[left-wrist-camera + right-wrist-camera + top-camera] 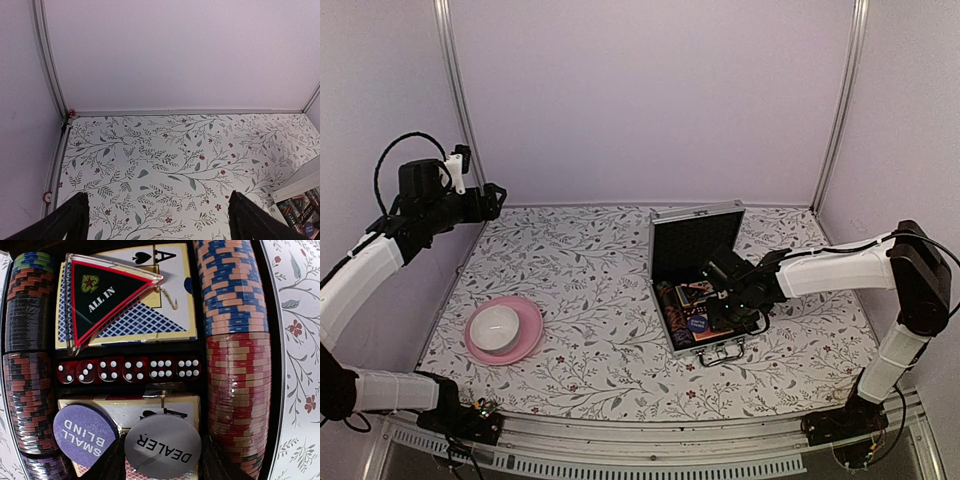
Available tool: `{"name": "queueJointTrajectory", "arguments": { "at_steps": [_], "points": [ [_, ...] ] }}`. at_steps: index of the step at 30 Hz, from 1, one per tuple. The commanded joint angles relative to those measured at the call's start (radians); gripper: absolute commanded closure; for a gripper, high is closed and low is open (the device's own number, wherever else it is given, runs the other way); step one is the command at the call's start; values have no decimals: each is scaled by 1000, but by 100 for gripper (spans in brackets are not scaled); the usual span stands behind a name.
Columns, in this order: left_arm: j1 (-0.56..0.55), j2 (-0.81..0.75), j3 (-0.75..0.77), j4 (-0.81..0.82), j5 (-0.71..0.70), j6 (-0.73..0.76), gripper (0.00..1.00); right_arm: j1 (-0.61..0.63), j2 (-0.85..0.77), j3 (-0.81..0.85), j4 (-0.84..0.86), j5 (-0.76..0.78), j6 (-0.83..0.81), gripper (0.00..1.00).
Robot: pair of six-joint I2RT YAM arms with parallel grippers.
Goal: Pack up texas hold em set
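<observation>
The silver case (696, 238) stands open at table centre-right, its lid upright. In the right wrist view it holds striped poker chips (239, 390) in rows along both sides, two card decks (170, 305), a row of red dice (127, 370), a red-black "ALL IN" triangle (102, 295) and a blue "SMALL BLIND" disc (84, 436). My right gripper (162, 462) is down in the case, its fingers against both sides of a grey "DEALER" disc (162, 445) resting on the nearer deck. My left gripper (160, 225) hangs open high over the table's far left, with nothing between its fingers.
A pink plate (527, 343) with a white bowl (495, 325) sits at the front left of the flowered tablecloth. Metal frame posts and white walls close in the back and sides. The case's corner (300, 186) shows at the left wrist view's lower right.
</observation>
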Motion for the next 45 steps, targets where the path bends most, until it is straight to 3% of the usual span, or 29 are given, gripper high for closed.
{"name": "queueJointTrajectory", "arguments": {
  "at_steps": [1,28,33,39,45],
  "points": [
    [-1,7,-4,5,0,15,3,-7,-5,-10,8,4,1,46],
    [-3,-37,-22,33,10,14,3,-54,-131,-13,8,-43,-27,43],
    [-5,-84,-46,60,10,29,3,-92,-211,-19,13,-72,-49,36],
    [-26,-153,-98,125,-6,54,3,-190,-365,-93,103,-182,-112,17],
    [-87,-117,-96,154,19,-59,3,-355,-514,-239,309,-420,-215,15]
  ]
}}
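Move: The dealer button lies right at the right hand, between its fingertips and already down on the near card deck in the open case. The small blind button is level with it and about 5 cm to the left, the row of dice some 5 cm farther out and 3 cm left, and the all-in triangle about 9 cm out and 5 cm left, all at much the same height. From the left hand, the dealer button is about 10 cm back, 47 cm to the right and 26 cm below. The right fingers first ease open off the rim of the dealer button and, after a short pause low over the near deck, the right hand lifts away slowly and then faster, some 11 cm up, drifting about 5 cm to the right and 3 cm forward while the fingers spread wide and the hand tilts some 25 degrees, its fingertips swinging out to the left and forward. Near the end the unladen left hand, still open and far from the case, rises and draws back a few centimetres, its fingers tipping up a little. ##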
